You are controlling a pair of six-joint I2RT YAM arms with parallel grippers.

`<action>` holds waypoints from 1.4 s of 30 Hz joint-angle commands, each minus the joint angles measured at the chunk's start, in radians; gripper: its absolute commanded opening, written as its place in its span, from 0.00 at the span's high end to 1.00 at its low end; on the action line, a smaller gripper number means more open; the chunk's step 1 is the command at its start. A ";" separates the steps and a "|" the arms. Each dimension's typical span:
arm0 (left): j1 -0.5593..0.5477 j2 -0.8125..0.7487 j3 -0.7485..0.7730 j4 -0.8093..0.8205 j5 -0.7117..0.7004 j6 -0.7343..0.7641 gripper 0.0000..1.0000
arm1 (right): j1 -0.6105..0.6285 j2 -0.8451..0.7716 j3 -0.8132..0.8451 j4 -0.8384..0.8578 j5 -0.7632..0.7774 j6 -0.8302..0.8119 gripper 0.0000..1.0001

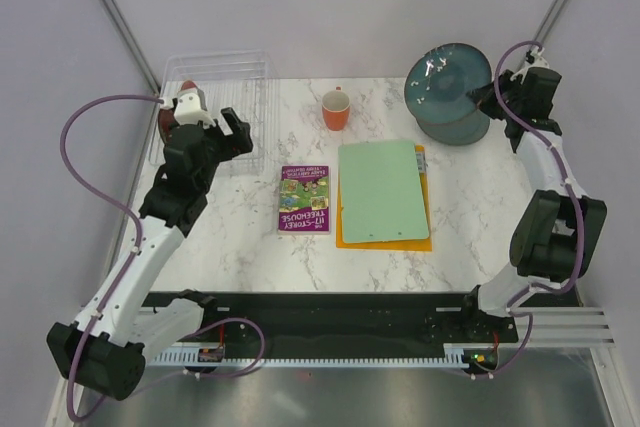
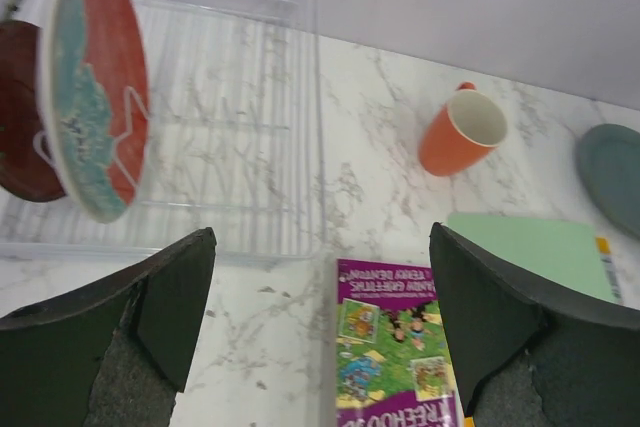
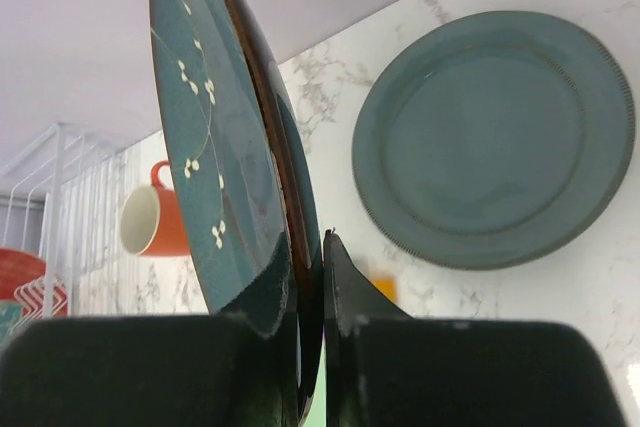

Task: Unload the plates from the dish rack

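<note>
The clear dish rack stands at the table's back left. In the left wrist view the rack holds a teal plate with red patches upright, with a dark red plate behind it. My left gripper is open and empty, just in front of the rack. My right gripper is shut on the rim of a dark teal plate with small white flowers. It holds this plate on edge above a grey-green plate that lies flat at the back right.
An orange cup stands at the back middle. A purple picture book lies in front of the rack. A green board lies on an orange sheet beside the book. Grey walls close in on the left and at the back.
</note>
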 commanded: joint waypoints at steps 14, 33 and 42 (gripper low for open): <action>0.004 -0.002 -0.060 0.059 -0.278 0.267 0.07 | -0.158 0.506 0.361 0.184 -0.182 0.136 1.00; 0.005 0.030 -0.051 0.041 -0.260 0.243 0.05 | -0.164 0.568 0.341 0.063 -0.274 0.150 0.34; 0.005 0.041 -0.040 0.022 -0.234 0.217 0.03 | -0.135 0.525 0.383 -0.184 -0.235 0.000 0.02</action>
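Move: Ahead of the right hand, which grips an upright plate, the plate on the table lies about 11 cm forward, 4 cm left and 19 cm below. The orange mug stands some 35 cm left of that plate, about level with it; the green board is about 17 cm back and 24 cm left of the hand, on the table. From the left hand, the red plate in the dish rack is roughly 20 cm ahead, 12 cm left and 13 cm below, the brown plate 7 cm farther left. Lowering the held plate some 17 cm, the right hand also goes about 10 cm right and 7 cm forward onto the plate on the table, tipping down and rolling its left side up; its fingers then open wide beside the rims as it eases back left. The left hand, open and empty, shifts about 5 cm left and a little down towards the red plate, rolling left side up. ##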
